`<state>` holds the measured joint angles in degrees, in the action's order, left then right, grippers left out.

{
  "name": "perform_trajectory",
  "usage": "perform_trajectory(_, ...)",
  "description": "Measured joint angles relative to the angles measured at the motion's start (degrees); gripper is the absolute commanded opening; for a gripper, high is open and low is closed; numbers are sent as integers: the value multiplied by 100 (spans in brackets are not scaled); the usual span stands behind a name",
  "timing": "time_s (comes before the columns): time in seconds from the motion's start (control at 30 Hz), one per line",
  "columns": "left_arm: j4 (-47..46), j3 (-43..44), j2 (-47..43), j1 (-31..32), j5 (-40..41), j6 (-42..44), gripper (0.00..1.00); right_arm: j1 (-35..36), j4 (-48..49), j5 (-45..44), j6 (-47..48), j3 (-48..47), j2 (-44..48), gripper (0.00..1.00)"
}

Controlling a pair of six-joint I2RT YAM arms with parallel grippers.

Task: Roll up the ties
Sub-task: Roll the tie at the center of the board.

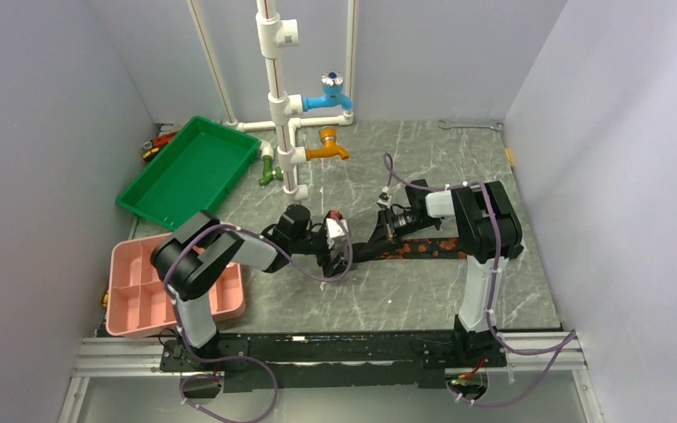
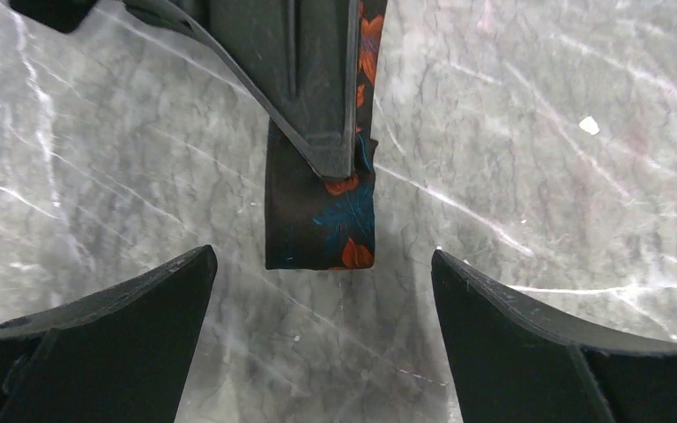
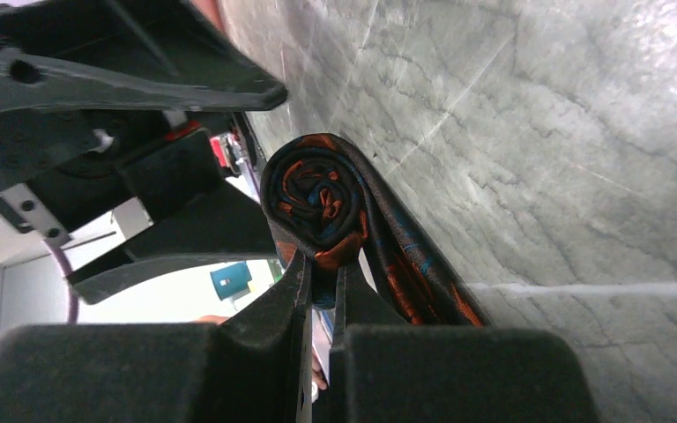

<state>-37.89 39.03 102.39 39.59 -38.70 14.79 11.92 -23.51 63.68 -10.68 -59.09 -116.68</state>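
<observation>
The tie (image 1: 423,248), black with orange-red flowers, lies across the middle of the marble table. In the right wrist view its end is wound into a tight roll (image 3: 317,198), and my right gripper (image 3: 324,264) is shut on the cloth just below the roll, holding it just above the table. In the left wrist view the tie's rolled-up end shows from the side below the right gripper's finger (image 2: 300,79). My left gripper (image 2: 322,254) stands wide open at that end, a finger on each side, touching nothing.
A green tray (image 1: 189,172) sits at the back left and a pink compartment tray (image 1: 141,300) at the near left. White pipes with a blue tap (image 1: 328,92) and an orange tap (image 1: 328,145) stand behind the grippers. A wrench (image 1: 469,126) lies at the back right.
</observation>
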Motion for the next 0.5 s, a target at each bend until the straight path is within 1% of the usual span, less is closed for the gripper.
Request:
perform_trajectory(0.07,-186,9,249,35,-9,37,90,2,-20,-7,4,-11,0,0)
perform_trajectory(0.17,-409,98,605,105,0,57,77,0,-24,-9,7,-11,0,0)
perform_trajectory(0.2,-483,164,695,129,11,57,75,0,-24,-7,7,-11,0,0)
perform_trajectory(0.3,-586,461,949,245,122,48,72,2,-24,-4,9,-11,0,0)
perform_trajectory(0.37,-710,549,1073,319,166,42,67,2,-22,-4,11,-11,0,0)
perform_trajectory(0.4,-767,577,1115,354,170,33,62,2,-22,-4,11,-11,0,0)
perform_trajectory(0.47,-831,605,1165,398,197,24,50,2,-22,-4,17,-11,0,0)
perform_trajectory(0.5,-846,608,1174,413,203,17,45,2,-22,-2,17,-11,0,5)
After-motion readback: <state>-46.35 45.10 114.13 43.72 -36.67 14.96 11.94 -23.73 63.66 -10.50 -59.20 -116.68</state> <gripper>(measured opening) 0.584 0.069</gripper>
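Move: The rolled end of the tie lies about 5 cm to the right of the open left hand, level with it fore and aft, and some 3 cm below. The same roll sits roughly 2 cm left of the right hand's shut fingertips, neither ahead nor back and about 1 cm higher. Counted from the left hand, the tie's flat run has its middle about 16 cm to the right and 4 cm down; the white pipe's foot stands about 12 cm left and 9 cm ahead, also 4 cm down. The tie's roll is what the left hand comes back to: it sinks about 2.5 cm towards the table, then slides right about 4 cm in all, easing slightly forward, until its fingers straddle the roll, closing from wide open to a bit over half. The right hand stays put, still pinching the tie beside the roll. ##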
